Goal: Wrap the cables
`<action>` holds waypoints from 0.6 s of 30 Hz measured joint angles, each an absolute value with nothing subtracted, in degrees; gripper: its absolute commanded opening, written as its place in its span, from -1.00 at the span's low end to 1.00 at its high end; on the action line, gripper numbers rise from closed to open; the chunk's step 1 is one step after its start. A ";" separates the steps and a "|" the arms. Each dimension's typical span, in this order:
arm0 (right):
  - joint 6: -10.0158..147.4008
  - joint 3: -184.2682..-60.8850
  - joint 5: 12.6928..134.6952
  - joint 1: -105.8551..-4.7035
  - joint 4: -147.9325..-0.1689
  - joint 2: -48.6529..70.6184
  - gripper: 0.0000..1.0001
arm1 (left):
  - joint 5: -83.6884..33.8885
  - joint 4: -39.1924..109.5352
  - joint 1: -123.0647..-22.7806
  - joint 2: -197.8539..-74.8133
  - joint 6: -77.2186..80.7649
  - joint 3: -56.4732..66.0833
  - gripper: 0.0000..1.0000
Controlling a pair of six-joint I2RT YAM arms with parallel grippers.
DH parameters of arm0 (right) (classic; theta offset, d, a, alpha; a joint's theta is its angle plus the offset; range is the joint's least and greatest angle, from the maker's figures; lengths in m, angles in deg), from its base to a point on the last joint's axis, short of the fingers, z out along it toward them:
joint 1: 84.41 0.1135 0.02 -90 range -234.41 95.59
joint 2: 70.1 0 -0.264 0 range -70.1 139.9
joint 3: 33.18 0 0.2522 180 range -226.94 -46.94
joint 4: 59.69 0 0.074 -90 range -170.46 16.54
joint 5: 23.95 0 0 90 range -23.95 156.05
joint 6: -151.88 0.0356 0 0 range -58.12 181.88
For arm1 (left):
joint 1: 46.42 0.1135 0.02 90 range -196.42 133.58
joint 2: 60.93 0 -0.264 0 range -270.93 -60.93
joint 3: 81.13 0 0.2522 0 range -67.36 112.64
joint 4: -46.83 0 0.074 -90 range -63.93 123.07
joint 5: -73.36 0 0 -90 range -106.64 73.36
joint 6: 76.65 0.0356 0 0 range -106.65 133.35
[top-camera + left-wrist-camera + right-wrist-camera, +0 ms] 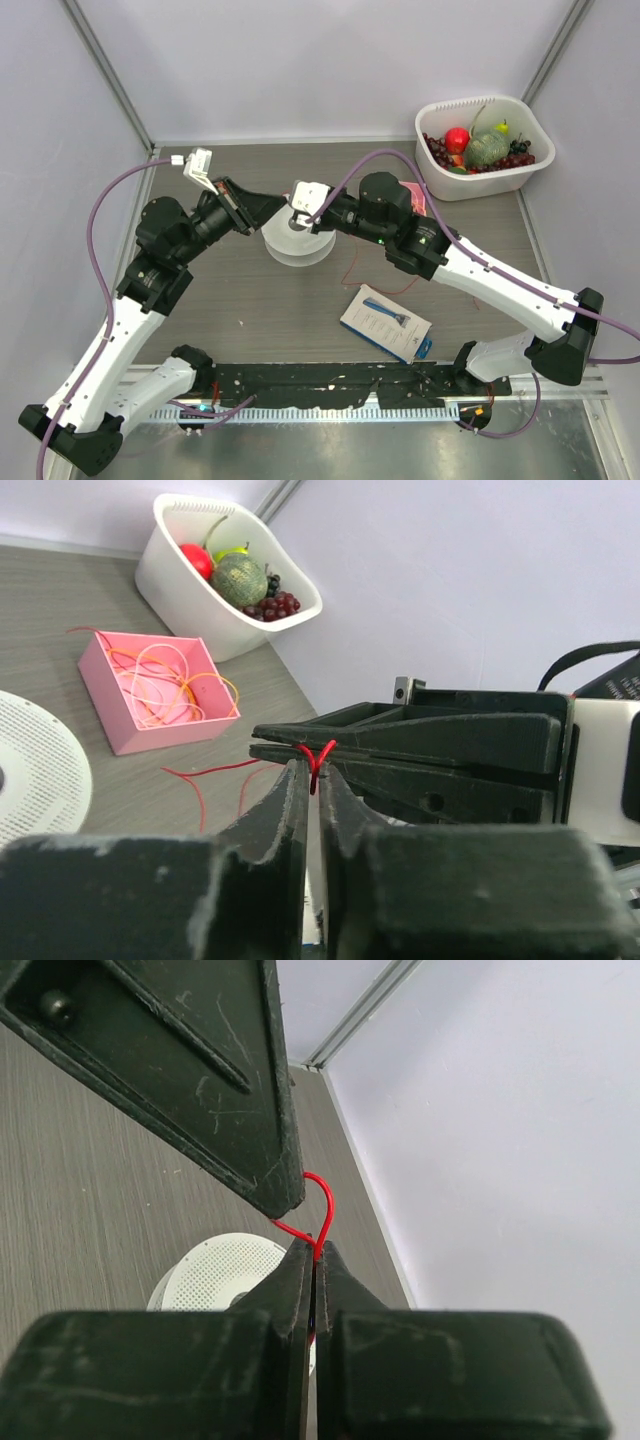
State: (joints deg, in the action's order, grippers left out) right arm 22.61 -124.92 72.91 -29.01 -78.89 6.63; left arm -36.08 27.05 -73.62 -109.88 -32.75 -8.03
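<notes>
The cable is a hair-thin red wire. A small loop of it (325, 1198) arches between both grippers, which meet tip to tip above a white perforated spool (297, 246). My left gripper (316, 773) is shut on the wire (317, 759); the right gripper's dark fingers (420, 748) lie crosswise just beyond it. My right gripper (316, 1252) is shut on the same loop, under one left finger (200, 1070). More of the wire (349, 268) trails loose over the table to the right of the spool. In the top view the left gripper (272, 208) and right gripper (298, 214) nearly touch.
A white basket of fruit (530, 170) stands at the back right. A pink box (105, 695) holding orange and yellow wires sits behind the right arm. A blue-and-white packet (385, 322) lies near the front. A black strip (330, 388) runs along the near edge.
</notes>
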 measured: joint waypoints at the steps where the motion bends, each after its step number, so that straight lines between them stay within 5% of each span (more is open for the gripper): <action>1: 22.63 -124.92 73.06 -29.01 -79.00 6.63 -0.99 | -36.08 26.98 -73.62 -109.88 -32.73 -8.03 -0.45; 11: 26.57 -124.85 74.72 -29.45 -82.56 5.19 -0.99 | -35.86 24.95 -70.50 -109.81 -30.83 -7.77 -0.03; 18: 34.81 -125.88 82.92 -34.34 -89.99 4.58 -0.99 | -49.65 26.06 -69.34 -111.82 -20.78 -6.68 -0.10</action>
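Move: The red cable is pinched in both hands, right at the fingertips of each, high over the white spool. From the left hand the spool lies about 8 cm ahead, level sideways and some 33 cm below; from the right hand it is about 6 cm ahead and 31 cm below, again level sideways. Beyond the spool, the pink box is roughly 20 cm to its right and 6 cm farther out. The red cable passes over to the right hand: the left fingers open to about half and let go, the left hand easing a couple of centimetres forward and left, then back and right past its start, sinking slightly as it tilts and turns clockwise. The right hand stays shut on the cable and draws away about 4 cm, down and to the right with some back, rolling some 15 degrees. ##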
